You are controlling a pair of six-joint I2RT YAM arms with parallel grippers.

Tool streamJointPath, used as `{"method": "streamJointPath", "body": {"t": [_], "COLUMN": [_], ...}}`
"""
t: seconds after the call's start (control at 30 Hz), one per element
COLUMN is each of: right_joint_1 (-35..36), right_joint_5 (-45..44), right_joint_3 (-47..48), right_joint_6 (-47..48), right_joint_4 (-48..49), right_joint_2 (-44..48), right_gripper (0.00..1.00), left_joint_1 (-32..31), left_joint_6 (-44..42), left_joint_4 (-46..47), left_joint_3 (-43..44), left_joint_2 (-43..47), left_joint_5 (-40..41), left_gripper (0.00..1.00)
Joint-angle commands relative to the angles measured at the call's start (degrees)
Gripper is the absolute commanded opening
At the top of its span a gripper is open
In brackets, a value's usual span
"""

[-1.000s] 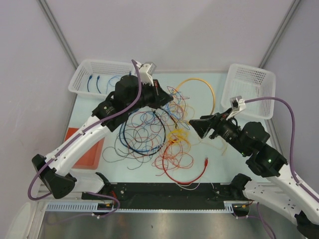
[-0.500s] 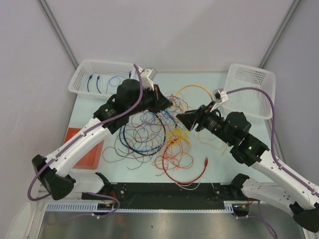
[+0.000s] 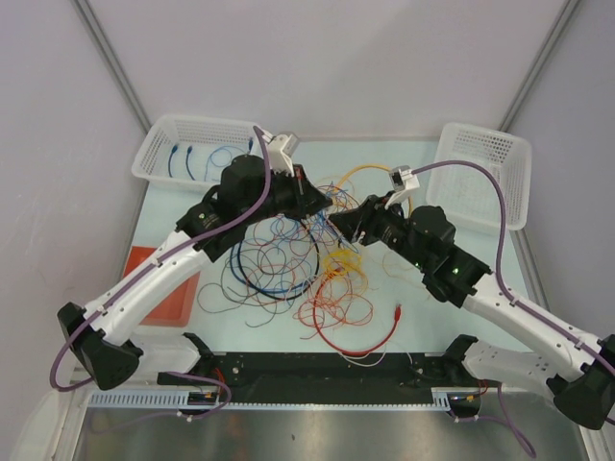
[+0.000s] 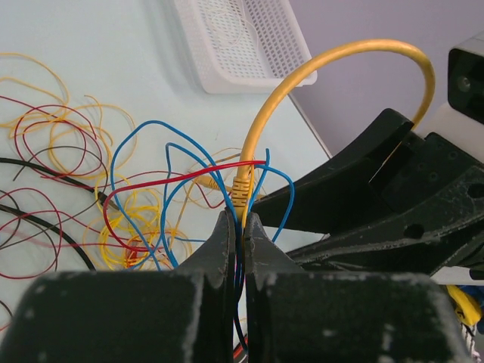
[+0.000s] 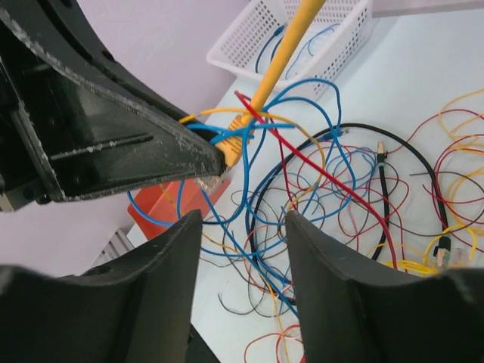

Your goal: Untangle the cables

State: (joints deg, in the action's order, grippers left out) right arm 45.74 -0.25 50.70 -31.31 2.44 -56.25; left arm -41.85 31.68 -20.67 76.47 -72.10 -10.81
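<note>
The cables [image 3: 307, 264] lie in a loose tangle of red, blue, yellow, orange and black wires at mid-table. My left gripper [image 3: 325, 202] hangs over the tangle's far edge. In the left wrist view it [image 4: 238, 219] is shut on the plug end of a thick yellow cable [image 4: 302, 76], with thin blue wires caught between the jaws too. My right gripper [image 3: 339, 219] is open and empty, just right of the left one. In the right wrist view its tips [image 5: 243, 227] sit just below the yellow plug [image 5: 234, 147].
A white basket [image 3: 159, 158] holding blue cables stands at the back left, and another white basket [image 3: 480, 168] at the back right. An orange tray [image 3: 163, 293] lies at the left edge. A thick red cable [image 3: 360, 344] curves near the front.
My right arm has swung left and forward until its open gripper is close to the left gripper. The left gripper has barely moved and keeps its hold on the yellow cable.
</note>
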Motion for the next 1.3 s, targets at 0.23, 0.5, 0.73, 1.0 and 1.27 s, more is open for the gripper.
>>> {"method": "streamJointPath", "body": {"t": [0.23, 0.5, 0.73, 1.0, 1.27], "right_joint_1": [-0.12, -0.03, -0.21, -0.47, -0.47], "right_joint_5": [-3.27, -3.09, -3.70, -3.00, -0.45], "right_joint_3": [-0.69, -0.78, -0.34, 4.05, 10.20], "right_joint_6": [-1.91, -2.18, -1.12, -1.64, -6.13], "right_joint_4": [13.64, 10.23, 3.99, -4.37, -5.25], "right_joint_2": [-1.93, -0.89, 7.28, 11.95, 10.72], "right_gripper": [0.28, 0.00, 0.00, 0.00, 0.00], "left_joint_1": [0.36, 0.36, 1.85, 3.70, 3.61], "left_joint_6": [1.72, 1.19, 1.28, 1.98, -0.48], "left_joint_4": [2.65, 1.77, -4.82, -1.78, 30.36], "left_joint_3": [-1.85, -2.11, -1.23, -5.44, -26.17], "left_joint_2": [3.36, 4.24, 5.38, 10.30, 21.11], "left_joint_5": [-1.50, 0.69, 10.62, 15.82, 3.70], "left_gripper": [0.00, 0.02, 0.99, 1.00, 1.00]}}
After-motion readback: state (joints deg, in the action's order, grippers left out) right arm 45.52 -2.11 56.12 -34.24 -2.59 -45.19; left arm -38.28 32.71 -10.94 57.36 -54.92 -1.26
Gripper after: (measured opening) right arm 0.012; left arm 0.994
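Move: The strands the open right hand closes on, blue and hanging in a loop beside the left fingertips, lie about 2 cm ahead, 1 cm left and 2 cm above it. The orange cable's plug, held in the left fingers, is some 4 cm ahead and 3 cm left of the right hand. Roughly 28 cm below on the table, the yellow bundle is 8 cm ahead, the black cable ring 10 cm ahead and 14 cm left. From the shut left hand the blue strands are 2 cm back and 2 cm right. Easing up and slightly forward by some 3 cm, the right hand shuts its fingers on a blue strand beside the left fingertips, while the left nearly holds still. The left then opens wide, letting the orange cable go, and swings left about 7 cm, first a little forward, then back. The right, still pinching the strand, draws up, back and to its right, away from the left. ##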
